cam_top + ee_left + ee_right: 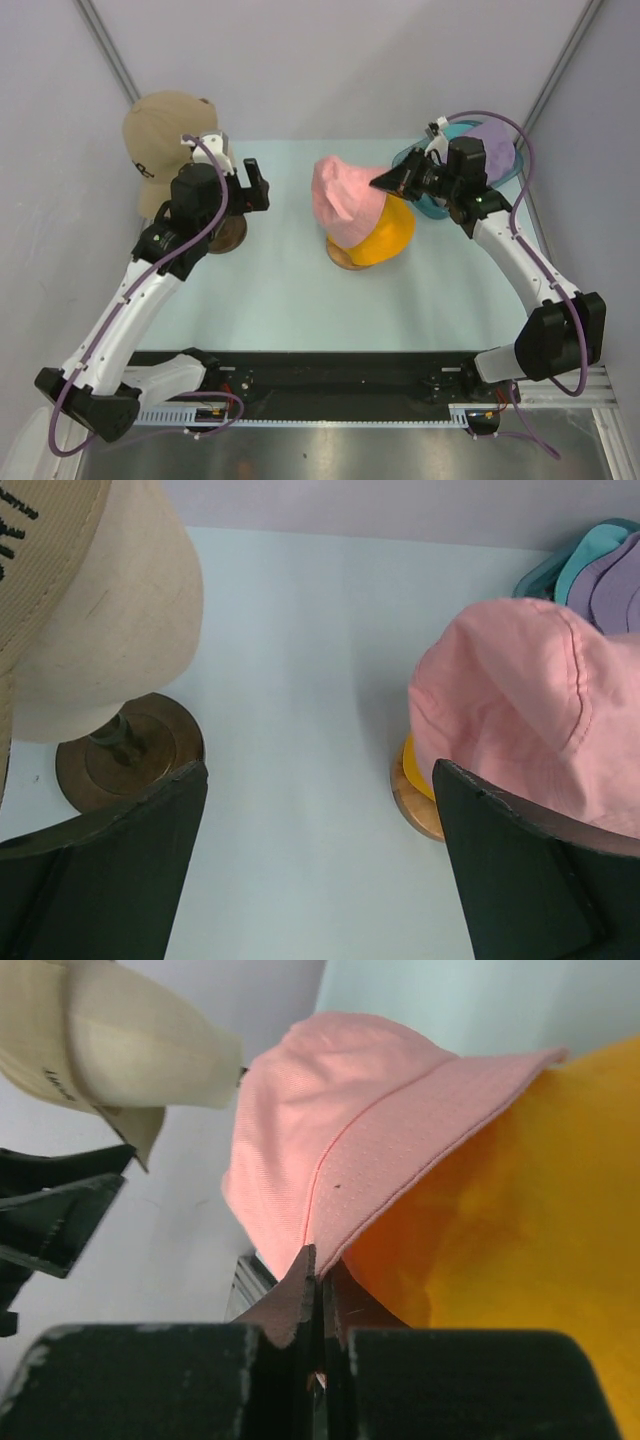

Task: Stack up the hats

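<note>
A pink hat (343, 198) lies tilted over a yellow-orange hat (388, 235) on a round wooden stand (345, 260) mid-table. My right gripper (382, 183) is shut on the pink hat's brim at its right side. The right wrist view shows the jaws (320, 1282) pinching that brim, with the pink hat (340, 1130) above the yellow-orange hat (530, 1220). My left gripper (252, 188) stands open to the left of the stack, holding nothing. Its fingers (110, 870) frame bare table, with the pink hat (530, 710) at the right. A lilac hat (492, 148) and a teal hat (425, 205) lie back right.
A tan cap (160, 135) sits on a cream mannequin head (110, 630) with a round brown base (130, 755) at the back left, close behind my left gripper. Grey walls close in the table on three sides.
</note>
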`<control>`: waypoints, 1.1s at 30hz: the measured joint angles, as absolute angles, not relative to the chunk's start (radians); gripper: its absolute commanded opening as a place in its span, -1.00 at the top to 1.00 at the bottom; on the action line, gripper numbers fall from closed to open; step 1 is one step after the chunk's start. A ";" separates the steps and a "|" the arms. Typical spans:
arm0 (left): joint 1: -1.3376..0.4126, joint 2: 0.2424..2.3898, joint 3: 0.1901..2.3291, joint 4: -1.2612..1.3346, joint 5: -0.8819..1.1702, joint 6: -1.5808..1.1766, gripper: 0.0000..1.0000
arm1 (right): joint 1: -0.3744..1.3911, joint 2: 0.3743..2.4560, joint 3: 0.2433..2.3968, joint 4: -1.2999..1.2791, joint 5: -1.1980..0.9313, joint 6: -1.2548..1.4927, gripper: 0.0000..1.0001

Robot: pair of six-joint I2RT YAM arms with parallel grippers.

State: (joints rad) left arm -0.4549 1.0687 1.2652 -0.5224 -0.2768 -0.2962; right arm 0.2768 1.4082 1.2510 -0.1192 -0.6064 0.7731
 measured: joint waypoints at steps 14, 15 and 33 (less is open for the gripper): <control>-0.456 1.194 1.282 -0.469 -0.145 -0.317 -1.00 | 0.171 1.308 1.032 -0.244 -0.613 0.649 1.00; -0.457 1.202 1.282 -0.462 -0.138 -0.318 -1.00 | 0.170 1.308 1.015 -0.237 -0.610 0.648 1.00; -0.555 1.415 1.319 -0.240 -0.005 -0.430 -0.99 | 0.112 1.371 0.876 0.023 -0.610 0.805 0.55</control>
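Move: The shut right fingers hold the pink hat by its rim, the hat's middle some 6 cm to their left and 5 cm below; the yellow hat on the middle stand lies about 2 cm ahead, 3 cm left and 13 cm below. The hat basket is roughly 20 cm ahead and 22 cm right, near table height. From the open left hand the pink hat is about 18 cm right, 2 cm ahead and 8 cm lower, and the tan cap some 16 cm left and 10 cm ahead, about level. Still pinching the pink hat's rim, the right hand lowers it about 12 cm onto the yellow hat while drawing some 6 cm to the right, first easing a little back and then forward again, fingers tipping down and turning slightly clockwise before it settles beside the stand. Meanwhile the left hand, fingers kept wide open, sweeps about 13 cm right with some forward and downward travel towards the pink hat's left side, turning nearly 20 degrees clockwise. ##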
